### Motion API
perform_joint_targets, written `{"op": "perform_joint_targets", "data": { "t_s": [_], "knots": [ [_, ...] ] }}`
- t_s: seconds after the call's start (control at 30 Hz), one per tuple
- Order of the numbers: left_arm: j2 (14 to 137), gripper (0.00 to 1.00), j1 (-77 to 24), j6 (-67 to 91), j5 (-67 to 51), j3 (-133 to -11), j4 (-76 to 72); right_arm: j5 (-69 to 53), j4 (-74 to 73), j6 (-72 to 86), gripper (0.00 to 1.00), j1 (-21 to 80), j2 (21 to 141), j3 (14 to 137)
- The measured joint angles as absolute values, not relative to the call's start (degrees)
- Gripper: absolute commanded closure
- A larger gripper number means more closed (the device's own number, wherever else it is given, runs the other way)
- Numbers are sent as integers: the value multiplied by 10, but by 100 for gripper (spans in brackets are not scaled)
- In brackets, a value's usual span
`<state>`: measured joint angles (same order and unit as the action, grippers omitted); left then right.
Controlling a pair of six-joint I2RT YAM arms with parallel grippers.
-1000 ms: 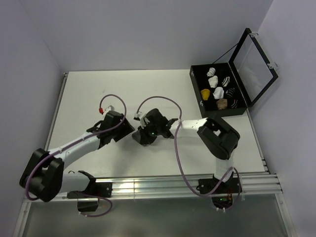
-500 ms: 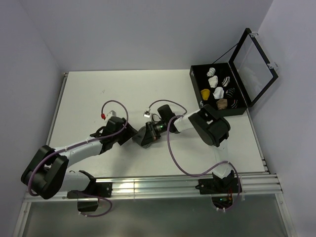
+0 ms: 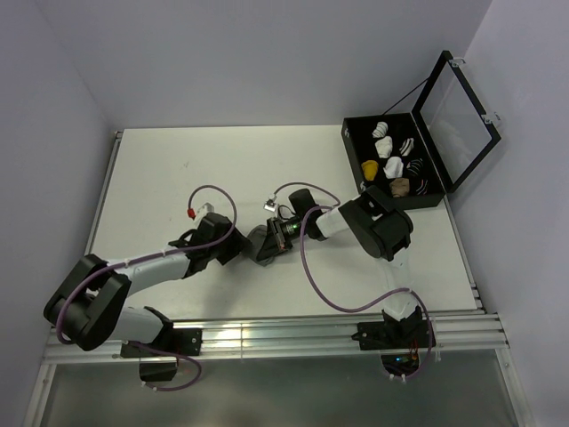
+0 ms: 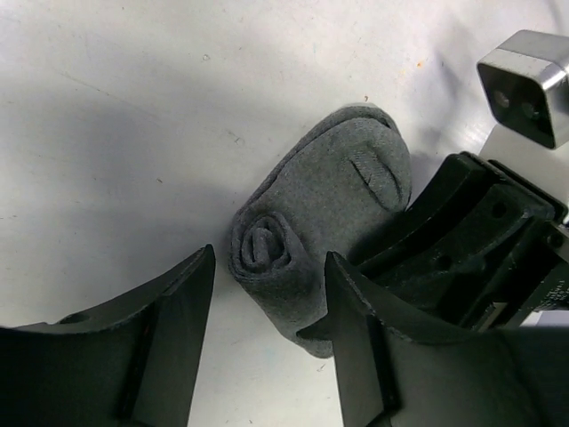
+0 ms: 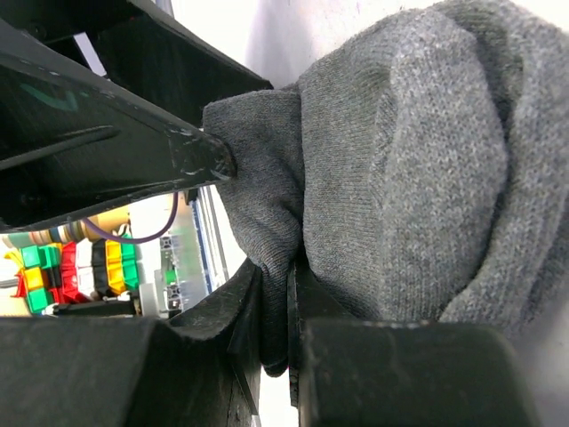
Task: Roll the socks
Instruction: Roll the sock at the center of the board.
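A grey sock [image 4: 311, 222], rolled into a spiral at its near end, lies on the white table [image 3: 178, 169]. My left gripper [image 4: 267, 334] is open and straddles the roll's end; its right finger [image 4: 356, 329] touches the loose flap, its left finger stands apart. My right gripper [image 5: 283, 311] is shut on a fold of the grey sock [image 5: 418, 160]. From above, the grey sock [image 3: 257, 236] peeks out between the left gripper [image 3: 240, 246] and the right gripper [image 3: 269, 245]. A mustard-yellow sock [image 3: 370, 168] sits bundled in the black case.
The black case [image 3: 349, 156] stands at the back right, its lid [image 3: 458, 116] open, holding white, striped and tan bundles. A metal rail [image 3: 267, 334] runs along the near table edge. Purple cables loop over both wrists. White walls close in the left and back.
The left gripper has shifted a little over the grey sock. The left gripper's jaws have narrowed around the roll. The right arm's elbow has swung back and its forearm now lies lower.
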<state>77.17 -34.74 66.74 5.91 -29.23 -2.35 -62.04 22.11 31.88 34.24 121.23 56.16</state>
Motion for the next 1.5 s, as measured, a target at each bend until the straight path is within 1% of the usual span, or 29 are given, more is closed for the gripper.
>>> {"op": "perform_joint_targets", "data": {
  "t_s": [0.13, 0.2, 0.23, 0.27, 0.37, 0.4, 0.47, 0.5, 0.53, 0.57, 0.6, 0.63, 0.67, 0.7, 0.83, 0.97, 1.1, 1.3, 1.5],
  "knots": [
    [782, 50, -352, 672, 62, -292, -23, -618, 201, 312, 97, 342, 1212, 569],
    [785, 55, -354, 674, 65, -292, -24, -616, 184, 305, 93, 342, 1212, 576],
    [786, 62, -355, 675, 66, -292, -24, -615, 174, 301, 92, 343, 1212, 581],
    [788, 65, -355, 679, 68, -292, -24, -613, 168, 299, 90, 343, 1212, 583],
    [791, 72, -356, 683, 71, -292, -25, -604, 138, 286, 82, 344, 1209, 592],
    [793, 73, -356, 684, 72, -292, -25, -597, 126, 278, 77, 346, 1205, 595],
    [796, 78, -356, 684, 74, -294, -23, -577, 99, 261, 72, 352, 1192, 600],
    [798, 80, -356, 683, 74, -296, -21, -564, 86, 250, 66, 355, 1182, 600],
    [799, 83, -356, 682, 74, -299, -18, -544, 70, 239, 64, 359, 1170, 600],
    [800, 89, -357, 682, 75, -303, -14, -523, 57, 226, 61, 364, 1156, 600],
    [802, 92, -357, 681, 76, -306, -10, -502, 46, 215, 56, 368, 1141, 599],
    [803, 94, -357, 678, 76, -310, -5, -480, 38, 206, 55, 372, 1124, 596],
    [805, 99, -357, 675, 77, -313, 0, -457, 33, 198, 53, 377, 1105, 591],
    [806, 100, -357, 671, 77, -317, 6, -435, 33, 192, 50, 380, 1086, 584],
    [820, 100, -357, 656, 78, -341, 30, -310, 36, 165, 48, 402, 989, 536],
    [839, 100, -357, 640, 76, -369, 55, -157, 50, 129, 50, 459, 899, 493],
    [862, 100, -356, 625, 67, -399, 74, -41, 89, 92, 53, 529, 854, 456],
    [876, 100, -349, 608, 50, -420, 94, 44, 107, 36, 53, 586, 856, 437],
    [877, 100, -344, 598, 38, -424, 101, 84, 120, -7, 52, 613, 911, 444]
  ]
}}
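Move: Right between the left hand's open fingers sits the sock's rolled end, about 1 cm below the hand point; the sock's flat part lies some 3 cm ahead and 5 cm to the right of the hand. The fold that the right fingers already pinch is about 3 cm back and 4 cm to the left hand's right. From the right hand, the rolled end is roughly 3 cm ahead and 4 cm left, the flat part 6 cm straight ahead. Sinking about 1 cm, the left hand closes on the rolled end and keeps its pinch, then eases a little forward and right. The right fingers first hold their fold, then open about halfway and come free, rising some 8 cm before sinking half of that back above the fold, while the wrist swings clockwise from pointing left to forward-left and tips farther down. ##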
